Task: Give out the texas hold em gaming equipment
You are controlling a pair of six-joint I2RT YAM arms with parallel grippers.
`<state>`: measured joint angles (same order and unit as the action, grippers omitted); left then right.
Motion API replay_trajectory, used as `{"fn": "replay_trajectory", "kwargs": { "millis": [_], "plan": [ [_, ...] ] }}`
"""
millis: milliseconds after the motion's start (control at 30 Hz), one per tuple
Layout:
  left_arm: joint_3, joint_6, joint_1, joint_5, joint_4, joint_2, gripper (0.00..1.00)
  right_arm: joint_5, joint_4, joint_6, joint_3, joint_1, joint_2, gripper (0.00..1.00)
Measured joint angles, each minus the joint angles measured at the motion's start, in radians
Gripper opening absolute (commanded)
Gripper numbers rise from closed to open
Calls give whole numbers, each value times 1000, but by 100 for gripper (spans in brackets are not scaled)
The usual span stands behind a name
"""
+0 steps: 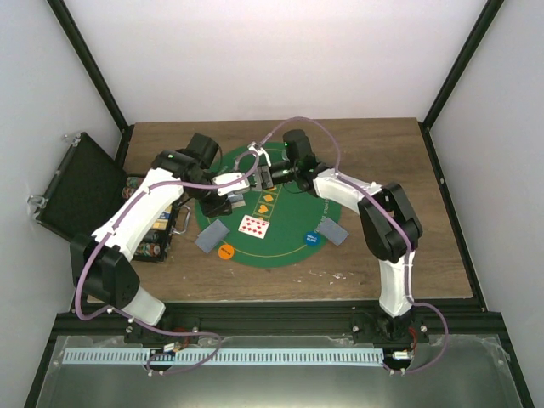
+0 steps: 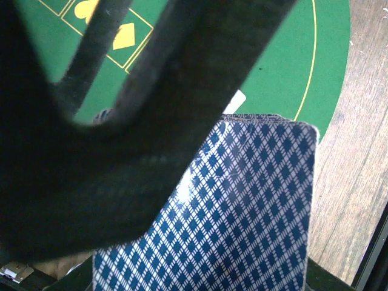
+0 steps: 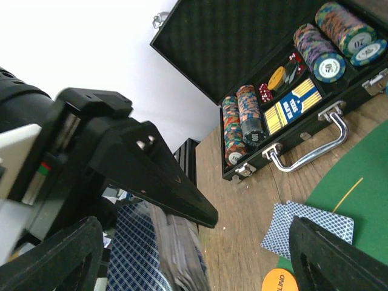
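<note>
My left gripper is over the green mat, shut on a deck of blue-backed cards. The deck also shows in the right wrist view, under the left gripper's black finger. My right gripper is open right beside the deck, with one of its fingers on either side. Face-down cards lie at the mat's left and right, and a face-up red-pipped card lies at its middle. An orange disc and a blue disc lie near the mat's front edge. I see no clear disc.
An open black case stands at the table's left; its tray holds stacks of chips, dice and a card box, and its metal handle faces the mat. Bare wood surrounds the mat.
</note>
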<state>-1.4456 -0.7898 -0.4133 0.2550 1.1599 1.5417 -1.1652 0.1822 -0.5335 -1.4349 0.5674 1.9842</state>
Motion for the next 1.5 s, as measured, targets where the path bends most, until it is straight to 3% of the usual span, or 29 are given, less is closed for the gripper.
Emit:
{"fn": "replay_trajectory", "kwargs": {
  "millis": [367, 567, 933, 1233, 1500],
  "plan": [
    [0, 5, 0, -5, -14, 1, 46, -17, -76, 57, -5, 18, 49, 83],
    [-2, 10, 0, -16, -23, 1, 45, 11, -158, 125, -33, 21, 50, 59],
    [-2, 11, 1, -52, -34, 8, 45, 47, -273, 212, -42, -9, 17, 44],
    [-1, 11, 1, -61, -41, 10, 45, 55, -359, 277, -65, -14, 0, 18],
    [8, 9, 1, -69, -49, 10, 45, 85, -465, 337, -76, -44, -42, 1]
  ]
}}
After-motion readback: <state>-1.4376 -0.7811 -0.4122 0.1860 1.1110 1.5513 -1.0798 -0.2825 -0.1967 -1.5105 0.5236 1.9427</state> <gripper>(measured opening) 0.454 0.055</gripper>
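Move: Just beyond the open right fingers, which point left, the deck in the left hand has its middle about 5 cm left, 3 cm back and 4 cm below. The face-up cards lie on the mat some 2 cm left, 7 cm back and 22 cm down; the orange button is about 11 cm left and 16 cm back, also on the table. From the left hand, the deck's middle is about 4 cm right and 1 cm ahead, level with it. Sinking about 3 cm to the deck's free end, the right hand closes its wide-open fingers almost fully and pinches the outer card there. It then draws some 3 cm to the right and rises slightly, its fingertips tipping down by about 10 degrees. The left hand keeps its grip on the deck, easing forward a centimetre or two. ##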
